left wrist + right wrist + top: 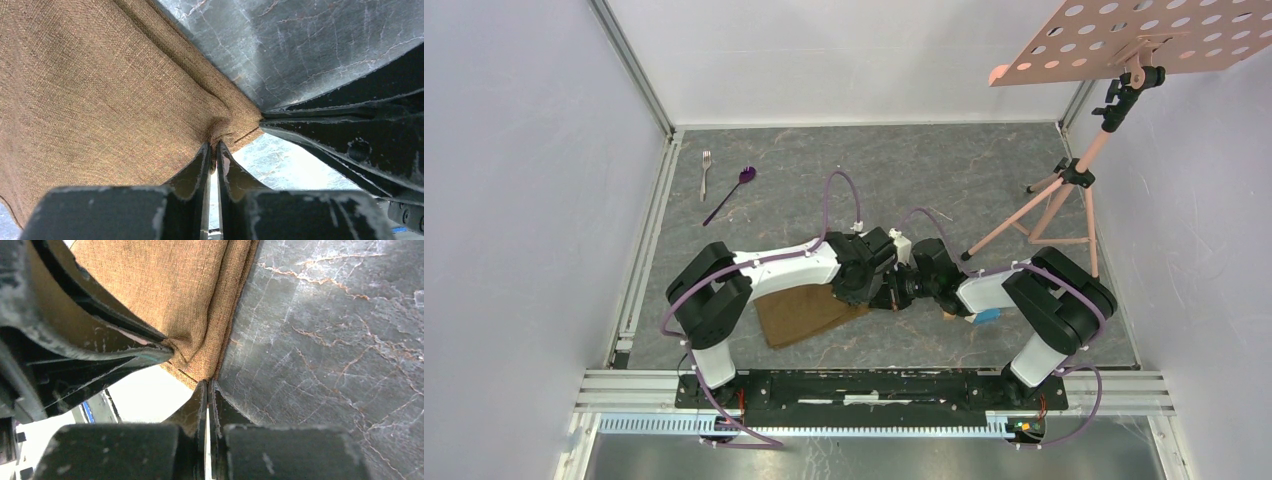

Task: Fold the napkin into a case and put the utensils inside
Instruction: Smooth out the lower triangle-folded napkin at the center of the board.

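Note:
The brown napkin [804, 315] lies on the grey marbled table near the front, partly under my left arm. My left gripper [882, 290] is shut on a bunched bit of the napkin [100, 90] at its right corner, the fingertips [206, 150] pinching the cloth. My right gripper [902, 292] meets it from the right. Its jaws [208, 384] are shut on the tip of that same corner of the napkin [170, 285]. The silver fork [706, 172] and the purple spoon [732, 192] lie side by side at the far left, away from both grippers.
A pink tripod stand [1064, 190] with a perforated board [1144, 40] stands at the right back. A small blue block [987, 316] and a wooden bit [949, 314] lie under my right arm. White walls close in the table; a metal rail [874, 385] runs along the front.

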`<control>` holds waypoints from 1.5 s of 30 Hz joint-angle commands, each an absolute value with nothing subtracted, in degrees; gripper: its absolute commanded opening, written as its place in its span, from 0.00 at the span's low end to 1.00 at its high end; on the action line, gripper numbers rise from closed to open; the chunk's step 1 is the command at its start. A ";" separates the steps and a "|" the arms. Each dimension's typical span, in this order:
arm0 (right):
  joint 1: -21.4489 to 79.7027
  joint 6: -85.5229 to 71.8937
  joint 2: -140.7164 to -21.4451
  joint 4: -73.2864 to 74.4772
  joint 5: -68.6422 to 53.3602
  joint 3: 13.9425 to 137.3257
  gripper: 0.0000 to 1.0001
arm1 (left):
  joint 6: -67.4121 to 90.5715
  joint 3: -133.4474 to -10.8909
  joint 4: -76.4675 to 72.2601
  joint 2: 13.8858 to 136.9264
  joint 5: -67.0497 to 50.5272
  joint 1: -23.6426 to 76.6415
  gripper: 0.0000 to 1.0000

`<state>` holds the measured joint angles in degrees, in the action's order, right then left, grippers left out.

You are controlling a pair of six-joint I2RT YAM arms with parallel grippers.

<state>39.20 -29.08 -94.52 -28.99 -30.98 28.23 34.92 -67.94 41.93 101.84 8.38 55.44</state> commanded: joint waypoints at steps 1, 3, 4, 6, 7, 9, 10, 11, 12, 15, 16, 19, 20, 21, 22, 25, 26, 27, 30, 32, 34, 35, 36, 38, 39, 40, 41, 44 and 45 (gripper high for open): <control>39.24 -29.04 -95.45 -30.44 -31.49 27.87 0.00 | 35.40 -71.52 40.28 101.93 6.34 58.74 0.13; 39.26 -29.11 -95.48 -30.56 -31.60 27.80 0.00 | 35.59 -71.86 40.34 102.19 6.08 59.32 0.13; 39.25 -29.22 -95.45 -30.65 -31.55 27.73 0.00 | 35.55 -72.02 40.33 102.33 6.10 59.45 0.12; 39.26 -29.29 -95.41 -30.76 -31.64 27.69 0.00 | 35.65 -72.24 40.29 102.69 6.02 59.83 0.12; 39.32 -29.32 -95.45 -30.82 -31.64 27.62 0.00 | 35.78 -72.46 40.25 102.82 5.98 59.92 0.13; 39.24 -29.46 -95.55 -31.08 -31.78 27.53 0.00 | 36.01 -72.51 39.83 102.83 5.97 60.15 0.13; 39.24 -29.54 -95.57 -31.19 -31.73 27.44 0.00 | 36.03 -72.51 39.63 102.99 5.85 60.24 0.13; 39.24 -29.57 -95.54 -31.36 -31.84 27.44 0.00 | 35.91 -72.68 39.72 103.21 5.63 60.27 0.13; 39.29 -29.71 -95.67 -31.50 -31.82 27.35 0.00 | 35.88 -72.77 39.71 103.39 5.36 60.33 0.13; 39.29 -29.92 -95.71 -31.74 -31.99 27.30 0.00 | 36.41 -72.77 39.39 102.81 5.42 60.96 0.15; 39.29 -29.97 -95.69 -31.86 -32.01 27.25 0.00 | 36.53 -72.85 39.21 102.59 5.39 61.15 0.16; 39.29 -30.44 -95.74 -32.53 -32.14 26.96 0.00 | 36.99 -72.36 38.20 102.19 4.62 61.20 0.21; 39.22 -30.87 -95.74 -33.04 -32.32 26.70 0.00 | 37.28 -71.74 37.53 101.43 4.47 61.21 0.26; 39.28 -31.13 -95.52 -33.30 -32.34 26.49 0.00 | 37.68 -70.90 37.14 100.69 4.89 61.27 0.31; 39.25 -31.60 -95.17 -33.18 -32.17 26.31 0.01 | 37.93 -70.15 36.92 99.51 5.37 61.19 0.33; 39.20 -32.91 -93.18 -31.65 -31.28 25.49 0.15 | 38.19 -68.51 37.65 95.34 7.50 61.16 0.42; 39.20 -33.47 -92.16 -31.63 -31.10 25.05 0.21 | 38.22 -67.71 37.69 93.62 8.21 61.01 0.45; 39.20 -33.77 -90.96 -31.07 -30.75 24.71 0.28 | 38.50 -67.06 37.67 91.22 8.83 61.00 0.46; 39.15 -33.97 -86.62 -27.67 -29.06 24.39 0.40 | 38.94 -64.87 37.50 84.50 9.79 60.42 0.54; 39.19 -33.87 -83.97 -25.45 -28.49 24.72 0.46 | 39.20 -63.85 37.90 80.57 10.18 59.47 0.56; 39.32 -33.99 -81.95 -22.95 -28.26 25.84 0.47 | 39.52 -62.40 38.46 77.01 10.16 57.57 0.59; 39.50 -34.34 -81.18 -22.04 -28.07 26.41 0.47 | 39.53 -61.53 38.37 75.26 9.62 56.34 0.60; 39.77 -34.66 -80.46 -21.42 -27.92 26.85 0.48 | 39.50 -60.40 38.26 73.62 8.95 54.59 0.62; 40.95 -35.64 -80.43 -20.97 -27.51 27.93 0.49 | 39.55 -57.85 37.48 70.26 7.37 51.04 0.66; 41.73 -36.09 -81.28 -20.97 -27.59 28.73 0.49 | 39.60 -56.36 36.87 68.86 6.20 48.70 0.69; 42.50 -36.43 -82.31 -20.92 -27.72 29.42 0.48 | 39.60 -54.99 36.30 67.37 5.07 46.98 0.69; 43.22 -36.69 -83.57 -21.18 -27.61 30.06 0.48 | 39.55 -53.70 35.70 66.19 3.79 44.87 0.69; 44.02 -37.48 -85.87 -22.46 -26.94 30.71 0.44 | 39.23 -51.66 35.68 62.92 1.24 40.72 0.71; 44.03 -37.21 -86.27 -22.18 -26.36 30.88 0.44 | 38.97 -51.43 36.00 61.94 0.90 39.94 0.72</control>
<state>43.20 -36.18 -84.12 -21.50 -28.14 28.64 39.44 -53.19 37.52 66.06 5.23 43.35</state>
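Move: The left hand already pinches the puckered corner of the napkin's upper flap; the outer corner beneath, already pinched by the right hand, lies about 2 cm to its right and 1 cm farther out. The napkin's middle is about 9 cm left of the left hand and 3 cm ahead. From the right hand, the outer corner is at the fingertips, the flap corner about 2 cm left and 1 cm back, and the small wooden block roughly 14 cm right, 1 cm back. Keep the right gripper pinching the outer corner while the left gently draws the flap corner about 1.5 cm right and 1 cm back. Then open both: lift the left some 12 cm, tilting it, and swing it about 8 cm left over the napkin, also going forward. Raise the right about 4 cm, easing back 2. ##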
